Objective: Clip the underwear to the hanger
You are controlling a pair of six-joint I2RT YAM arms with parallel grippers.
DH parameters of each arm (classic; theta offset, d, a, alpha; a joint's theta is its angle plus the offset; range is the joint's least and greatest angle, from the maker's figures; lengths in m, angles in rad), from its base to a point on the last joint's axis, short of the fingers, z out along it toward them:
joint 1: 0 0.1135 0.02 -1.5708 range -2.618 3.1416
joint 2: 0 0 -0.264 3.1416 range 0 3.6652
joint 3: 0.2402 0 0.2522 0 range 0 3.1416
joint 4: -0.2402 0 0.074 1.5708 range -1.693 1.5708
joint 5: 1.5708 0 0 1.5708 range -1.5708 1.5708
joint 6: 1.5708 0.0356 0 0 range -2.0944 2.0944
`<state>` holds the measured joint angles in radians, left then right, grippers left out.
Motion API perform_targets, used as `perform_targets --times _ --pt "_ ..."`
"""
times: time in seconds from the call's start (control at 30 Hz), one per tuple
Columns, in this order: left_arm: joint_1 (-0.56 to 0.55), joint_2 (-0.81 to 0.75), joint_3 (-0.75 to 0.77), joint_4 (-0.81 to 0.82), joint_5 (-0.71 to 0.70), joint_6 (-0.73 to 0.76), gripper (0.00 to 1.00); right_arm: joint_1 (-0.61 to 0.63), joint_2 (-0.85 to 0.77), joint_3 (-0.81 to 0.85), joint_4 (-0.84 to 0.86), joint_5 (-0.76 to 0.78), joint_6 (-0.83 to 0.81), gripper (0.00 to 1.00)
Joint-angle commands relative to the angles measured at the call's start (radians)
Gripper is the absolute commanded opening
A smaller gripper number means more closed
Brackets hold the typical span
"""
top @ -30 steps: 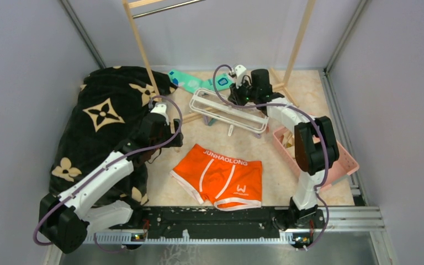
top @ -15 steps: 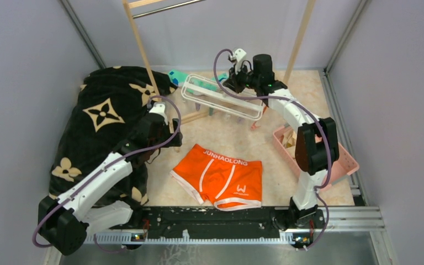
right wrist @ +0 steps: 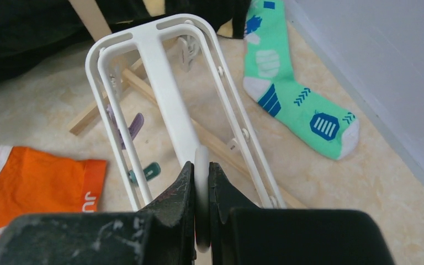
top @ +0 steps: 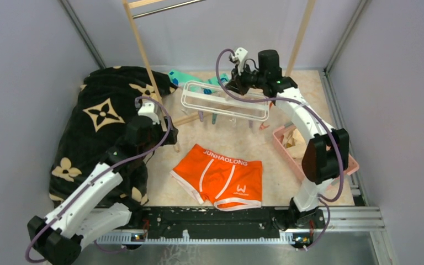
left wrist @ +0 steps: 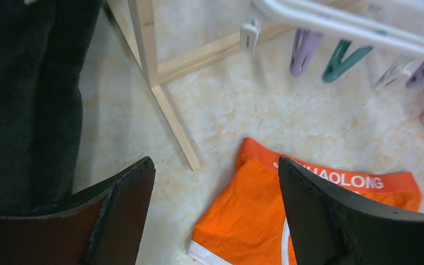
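Note:
The orange underwear (top: 218, 178) lies flat on the floor near the front, waistband lettering facing away from the arms. The white hanger (top: 223, 101) hangs lifted above the floor at the back, its purple clip (left wrist: 305, 51) and teal clip (left wrist: 339, 58) dangling. My right gripper (top: 236, 80) is shut on the hanger's hook, which is pinched between the jaws (right wrist: 201, 171), and the frame (right wrist: 165, 88) stretches away from it. My left gripper (left wrist: 214, 165) is open and empty, hovering left of the underwear (left wrist: 265, 215), over the floor.
A black patterned blanket (top: 105, 121) covers the left side. The wooden rack's post (top: 143, 49) and foot (left wrist: 171, 116) stand between the left gripper and the hanger. A teal sock (right wrist: 287, 88) lies at the back wall. A pink basket (top: 342, 160) sits at the right.
The right gripper closed on the hanger's hook and raised the hanger off the floor, carrying it up and slightly toward the back. The left arm shifted a little left and back.

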<state>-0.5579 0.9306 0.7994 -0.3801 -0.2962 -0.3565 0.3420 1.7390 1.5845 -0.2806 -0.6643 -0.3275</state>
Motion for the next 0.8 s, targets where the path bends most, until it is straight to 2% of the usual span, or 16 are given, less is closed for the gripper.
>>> perform_targets --times 0.0,0.23,0.53,0.77 --pt "0.007 -0.097 0.035 0.048 0.009 0.047 0.89 -0.006 -0.156 0.035 -0.037 -0.052 -0.031 0.00" --pt "0.007 -0.115 0.056 0.028 -0.034 0.067 0.91 -0.007 -0.254 -0.098 -0.140 -0.024 -0.006 0.00" --pt "0.007 -0.048 0.028 0.040 0.003 0.048 0.91 -0.005 -0.267 -0.190 -0.180 -0.116 0.036 0.00" --pt "0.007 -0.016 -0.021 0.136 0.189 0.095 0.93 -0.008 -0.252 -0.175 -0.211 -0.073 0.055 0.00"
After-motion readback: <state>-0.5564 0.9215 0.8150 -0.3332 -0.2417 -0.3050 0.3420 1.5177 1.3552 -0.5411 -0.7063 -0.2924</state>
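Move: The underwear's waistband lies some 21 cm back from the right hand, about 2 cm to its left and 23 cm below. The hanger, already gripped by its hook, hangs with its middle roughly 2 cm back, 2 cm left and 8 cm under that hand; the green sock lies 11 cm ahead and 12 cm left, on the table. From the open left hand the waistband is about 5 cm back, 19 cm right and 17 cm down, the hanger's middle 14 cm ahead, 19 cm right and slightly lower. Backwards, about 10 cm and slightly rightwards, the right hand carries the hanger towards the underwear's waistband, first rising a little, then sinking about 6 cm and easing off while the wrist turns some 15 degrees; the fingers keep their pinch on the hook. The left hand, still empty and wide open, lifts about 5 cm, then comes most of the way down again. ##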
